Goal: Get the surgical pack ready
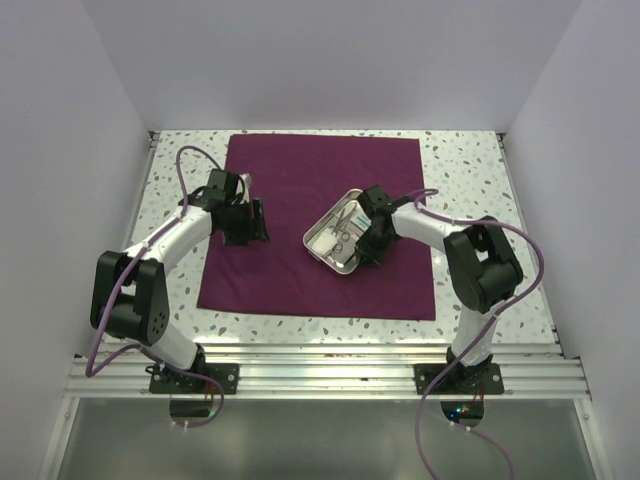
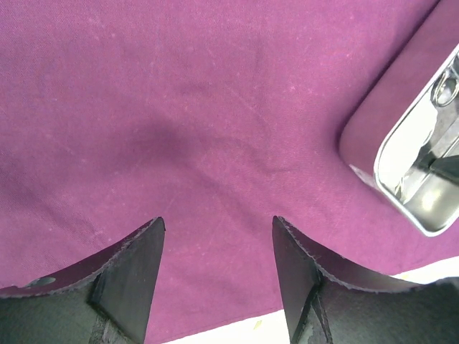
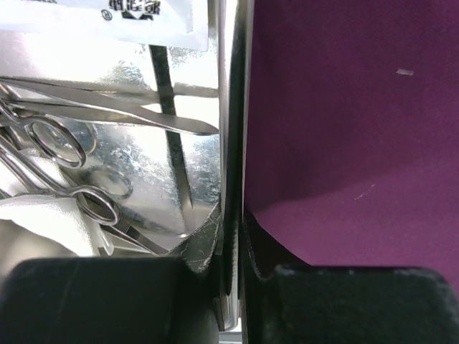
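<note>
The surgical pack, a large maroon drape [image 1: 300, 175] [image 2: 215, 107] [image 3: 344, 107], lies spread flat on the speckled table. A shiny steel tray [image 1: 330, 263] [image 2: 384, 188] sits on its right-centre part, holding scissors [image 3: 61, 147], forceps [image 3: 143, 115] and a white packet [image 3: 122, 18]. My right gripper [image 1: 368, 236] [image 3: 233, 215] is shut on the tray's right rim [image 3: 228, 107], one finger inside the tray and one outside. My left gripper [image 1: 250, 222] [image 2: 218, 222] hovers open over the drape's left part near its edge, with nothing between its fingers.
White walls enclose the table on three sides. Speckled tabletop [image 1: 470, 170] shows around the drape. An aluminium rail [image 1: 320, 375] carrying both arm bases runs along the near edge.
</note>
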Robot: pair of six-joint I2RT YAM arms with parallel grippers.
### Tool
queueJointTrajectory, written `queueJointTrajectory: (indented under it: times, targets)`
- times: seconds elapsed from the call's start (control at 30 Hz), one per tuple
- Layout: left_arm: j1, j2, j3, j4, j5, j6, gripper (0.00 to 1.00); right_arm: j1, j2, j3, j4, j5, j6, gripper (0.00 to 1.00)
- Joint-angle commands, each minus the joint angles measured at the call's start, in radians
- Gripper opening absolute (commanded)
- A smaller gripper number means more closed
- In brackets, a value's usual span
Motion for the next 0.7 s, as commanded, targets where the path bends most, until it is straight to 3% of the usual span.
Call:
queueJointTrajectory:
  times: [0.0,0.1,0.3,0.43,0.53,0.67]
  targets:
    - [-0.001,0.007,0.015,-0.009,0.0,-0.013,0.66,0.02,-0.008,0.028,0.021,-0.004,-0.005,0.24]
    - [-0.001,0.015,0.014,-0.004,0.001,-0.01,0.67,0.025,-0.05,0.064,-0.048,-0.001,-0.086,0.49]
    - [-0.004,0.059,0.015,-0.01,0.0,-0.011,0.66,-0.024,-0.175,0.251,-0.233,0.165,-0.445,0.74]
    - [-0.007,0.078,0.017,-0.03,-0.037,0.007,0.67,-0.136,-0.146,0.38,-0.261,0.288,-0.716,0.84]
    - [-0.022,0.099,0.034,-0.076,-0.082,-0.005,0.68,-0.234,-0.041,0.448,-0.191,0.21,-0.865,0.86]
    - [-0.057,0.133,0.055,-0.092,-0.141,-0.034,0.71,-0.256,0.168,0.634,-0.111,0.181,-1.051,0.86]
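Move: The right hand still pinches the tray's rim near its nearest corner; the tray's middle is about 6 cm ahead of it and 2 cm left, a touch lower, with the packet inside some 8 cm ahead and 2 cm right. The cloth's far right corner lies roughly 29 cm ahead and 14 cm right. From the left hand, the cloth's near left corner is 12 cm back, 11 cm left and 8 cm below, the tray 4 cm ahead and 18 cm right. Almost in place at first, the right fingers spread wide and let go of the tray's rim. The hand then rises and swings forward and right, about 15 cm up and as far out, towards the cloth's far right corner, turning counter-clockwise and tilting its fingers forward. The open left hand sinks some 4 cm towards the cloth and eases back. ##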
